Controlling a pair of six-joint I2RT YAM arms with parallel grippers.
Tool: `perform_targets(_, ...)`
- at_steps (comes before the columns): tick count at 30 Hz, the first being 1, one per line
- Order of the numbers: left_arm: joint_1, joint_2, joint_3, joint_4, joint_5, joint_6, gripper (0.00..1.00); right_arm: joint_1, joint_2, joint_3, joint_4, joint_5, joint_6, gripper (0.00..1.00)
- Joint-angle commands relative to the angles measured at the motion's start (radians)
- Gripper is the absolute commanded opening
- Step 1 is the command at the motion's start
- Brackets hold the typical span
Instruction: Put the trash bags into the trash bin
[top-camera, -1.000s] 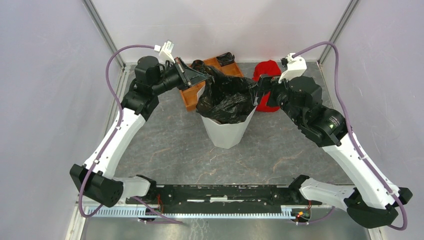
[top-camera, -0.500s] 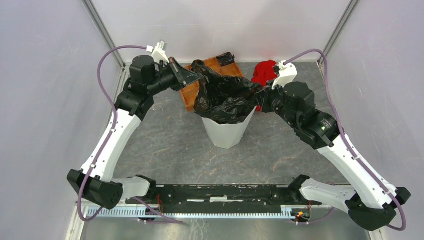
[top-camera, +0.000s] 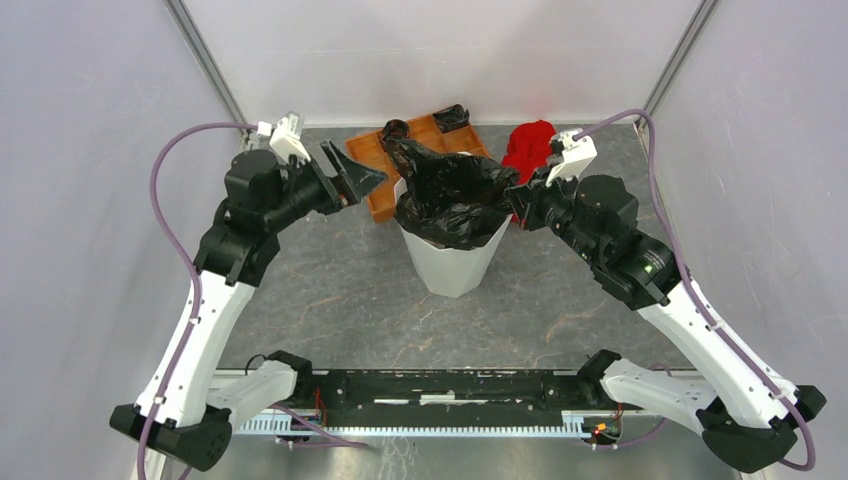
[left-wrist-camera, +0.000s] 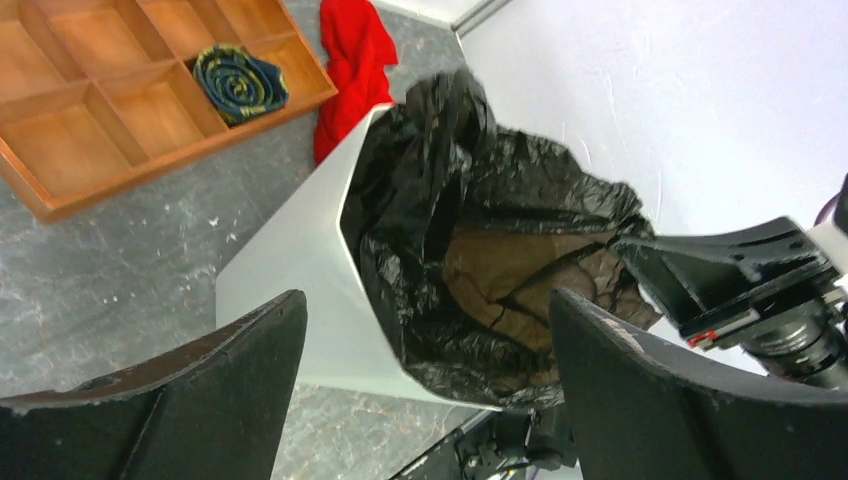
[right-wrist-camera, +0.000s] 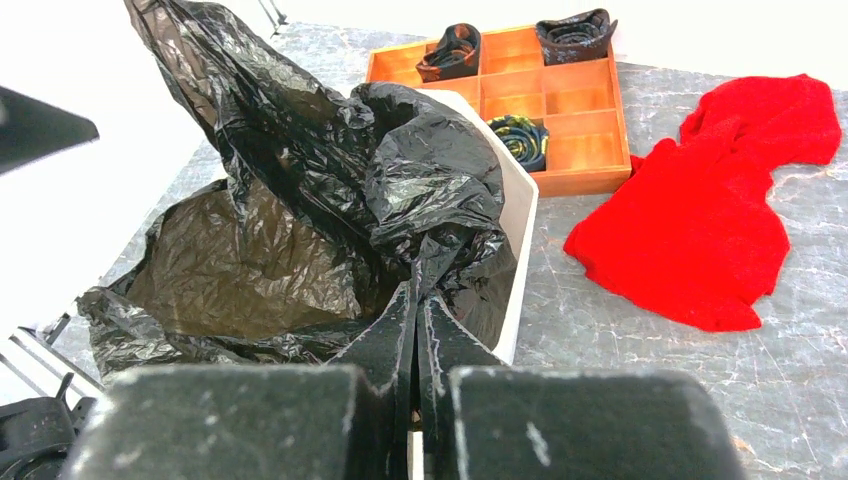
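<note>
The glossy black trash bag (top-camera: 450, 195) sits crumpled in the mouth of the white trash bin (top-camera: 455, 265), with a flap rising over the far rim. My left gripper (top-camera: 352, 172) hangs open to the left of the bin, holding nothing and apart from the bag. In the left wrist view its fingers (left-wrist-camera: 230, 370) frame the trash bin wall (left-wrist-camera: 300, 250) and the trash bag (left-wrist-camera: 470, 230). My right gripper (top-camera: 515, 197) is at the bin's right rim. In the right wrist view the right gripper (right-wrist-camera: 416, 290) is shut on a pinched fold of the trash bag (right-wrist-camera: 300, 230) just inside the trash bin rim (right-wrist-camera: 522, 225).
An orange-brown compartment tray (top-camera: 385, 185) with rolled dark items lies behind and left of the bin. A red cloth (top-camera: 530, 148) lies at the back right, close to my right arm. Grey walls and metal posts enclose the table on three sides.
My left gripper opened, let go of the bag and drew back to the left. The bag's left side sank onto the bin. My right gripper closed on the bag's right edge.
</note>
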Motion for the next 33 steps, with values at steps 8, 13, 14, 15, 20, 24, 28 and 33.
perform_targets(8, -0.133, 0.004, -0.086, -0.023, -0.052, 0.002, 0.69, -0.003, -0.019, 0.003, 0.066, -0.031, -0.013, 0.0)
perform_targets(13, -0.285, 0.064, -0.002, -0.13, -0.273, 0.061, 0.61, -0.002, -0.017, 0.006, 0.064, -0.042, -0.012, 0.0)
perform_targets(14, -0.305, 0.064, 0.005, -0.142, -0.304, 0.066, 0.59, -0.002, -0.017, 0.006, 0.065, -0.042, -0.013, 0.0)
perform_targets(15, -0.316, 0.065, 0.007, -0.15, -0.312, 0.066, 0.56, -0.003, -0.018, 0.006, 0.066, -0.041, -0.014, 0.0)
perform_targets(20, -0.321, 0.065, 0.006, -0.148, -0.348, 0.056, 0.38, -0.002, -0.022, -0.003, 0.07, -0.036, -0.019, 0.0)
perform_targets(24, -0.322, 0.067, 0.034, -0.134, -0.368, 0.061, 0.31, -0.003, -0.025, -0.009, 0.068, -0.037, -0.022, 0.0)
perform_targets(28, -0.323, 0.08, 0.058, -0.136, -0.367, 0.069, 0.25, -0.002, -0.028, -0.011, 0.063, -0.036, -0.028, 0.0)
perform_targets(33, -0.324, 0.045, 0.071, -0.134, -0.38, 0.072, 0.09, -0.003, -0.026, -0.002, 0.045, -0.008, -0.061, 0.01)
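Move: The trash bag's left edge, folded over the bin rim, lies about 5 cm to the left gripper's right, 2 cm back and 7 cm below it. The middle of the bin's mouth is roughly 14 cm right, 3 cm back and 8 cm down; the bag's standing fold is some 7 cm right, 4 cm ahead and 3 cm lower. From the right gripper, that left edge lies about 17 cm left, 1 cm back and 4 cm down. Bring the left gripper down about 7 cm and some 5 cm to the right, easing back a little, to the trash bag's left edge at the bin rim. Roll its left side up some 10 degrees and close the wide-open fingers almost shut at that edge, lifting back 2 to 3 cm as they close. Keep the right gripper still, pinching the bag's right edge. ##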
